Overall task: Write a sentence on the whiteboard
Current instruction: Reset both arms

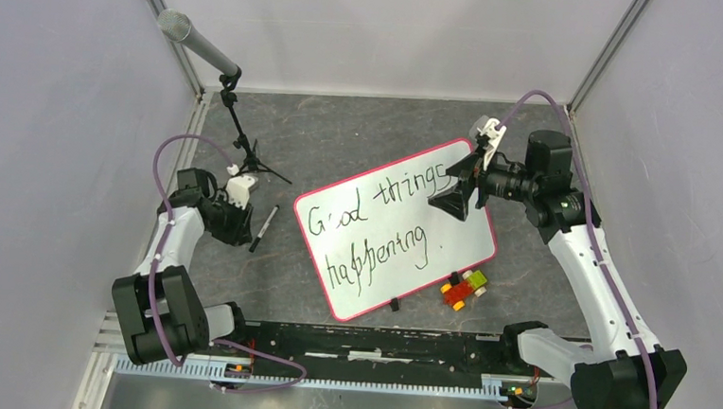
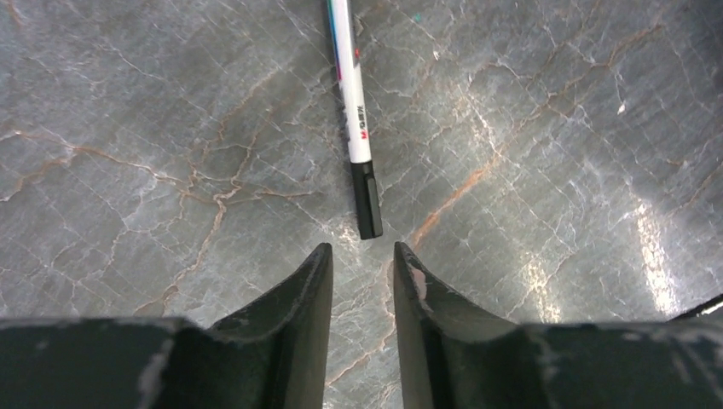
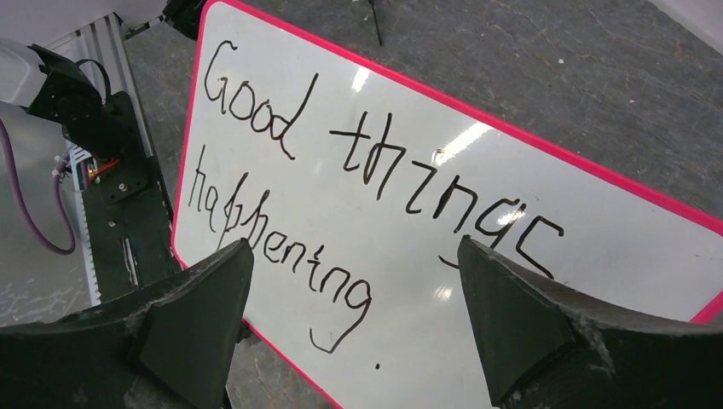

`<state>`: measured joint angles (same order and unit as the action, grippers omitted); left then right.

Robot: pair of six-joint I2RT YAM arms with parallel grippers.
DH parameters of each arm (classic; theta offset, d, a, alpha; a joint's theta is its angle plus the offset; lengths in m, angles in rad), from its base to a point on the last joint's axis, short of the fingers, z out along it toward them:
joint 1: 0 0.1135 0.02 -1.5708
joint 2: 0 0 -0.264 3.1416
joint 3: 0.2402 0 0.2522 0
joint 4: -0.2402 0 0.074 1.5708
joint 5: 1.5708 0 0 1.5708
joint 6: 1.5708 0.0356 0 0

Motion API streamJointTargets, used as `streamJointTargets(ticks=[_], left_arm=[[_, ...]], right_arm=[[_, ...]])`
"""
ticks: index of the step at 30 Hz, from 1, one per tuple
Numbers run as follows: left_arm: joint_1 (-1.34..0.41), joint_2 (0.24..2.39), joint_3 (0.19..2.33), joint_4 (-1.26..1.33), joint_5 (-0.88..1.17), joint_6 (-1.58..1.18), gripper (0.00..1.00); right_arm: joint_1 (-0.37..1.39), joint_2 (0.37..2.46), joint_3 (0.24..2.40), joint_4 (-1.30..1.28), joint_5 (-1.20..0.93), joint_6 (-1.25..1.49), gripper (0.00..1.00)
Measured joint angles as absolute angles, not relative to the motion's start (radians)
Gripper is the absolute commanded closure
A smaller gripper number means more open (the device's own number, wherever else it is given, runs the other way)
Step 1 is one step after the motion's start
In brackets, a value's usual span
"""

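The whiteboard (image 1: 455,241) lies flat and askew in the middle of the table, white with a red-pink rim. The sentence (image 1: 333,218), "Good things happening", stands on it in two black lines and also shows in the right wrist view (image 3: 256,128). My right gripper (image 1: 458,187) hangs open and empty above the board's far right part (image 3: 354,256). A black-capped white marker (image 1: 263,228) lies on the table left of the board. My left gripper (image 2: 362,256) hovers just short of the marker's black end (image 2: 367,200), jaws slightly apart and empty.
A microphone (image 1: 197,43) on a small tripod stands at the back left. A cluster of coloured toy bricks (image 1: 463,289) lies right of the board's near corner. A small black piece (image 1: 395,304) sits at the board's near edge. Walls enclose three sides.
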<state>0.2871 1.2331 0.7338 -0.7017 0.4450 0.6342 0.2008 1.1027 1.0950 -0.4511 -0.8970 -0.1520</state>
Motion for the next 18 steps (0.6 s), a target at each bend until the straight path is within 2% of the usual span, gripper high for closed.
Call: streamJointTargets(ticks=[4, 7, 9, 13, 18], left_arm=[[0.292, 1.234, 0.741, -0.74, 0.445, 0.65, 0.46], [0.302, 1.234, 0.772, -0.784, 0.448, 0.655, 0.24], [0.31, 1.24, 0.813, -0.819, 0.453, 0.652, 0.01], [0.349, 1.282, 0.943, -0.904, 0.475, 0.635, 0.0], [0.436, 1.394, 1.204, -1.023, 0.539, 0.629, 0.0]], right_arm=[[0.2, 1.102, 1.095, -0.474, -0.884, -0.171, 0.04], [0.194, 1.102, 1.095, -0.495, -0.873, -0.192, 0.02], [0.184, 1.102, 1.096, -0.513, -0.863, -0.211, 0.02], [0.121, 1.103, 1.113, -0.572, -0.845, -0.272, 0.02], [-0.078, 1.138, 1.156, -0.646, -0.846, -0.386, 0.02]])
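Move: The marker, already free on the table, has its middle about 3 cm ahead of the left hand, 6 cm to its right and 4 cm below. From that hand, the microphone stand's feet are some 19 cm ahead and 4 cm right, the whiteboard 38 cm right and 5 cm ahead. From the right hand, the whiteboard's middle is roughly 27 cm below, 9 cm left and 2 cm ahead; the toy car lies 12 cm back, 8 cm right, equally low. The marker is left behind: the left hand first eases back slightly, then climbs away from it, about 9 cm up, with some 4 cm each left and forward, its fingers spreading from partly open to wide. Above the written whiteboard the right hand, still wide open, swings about 9 cm right and a little forward, turning some 15 degrees clockwise. ##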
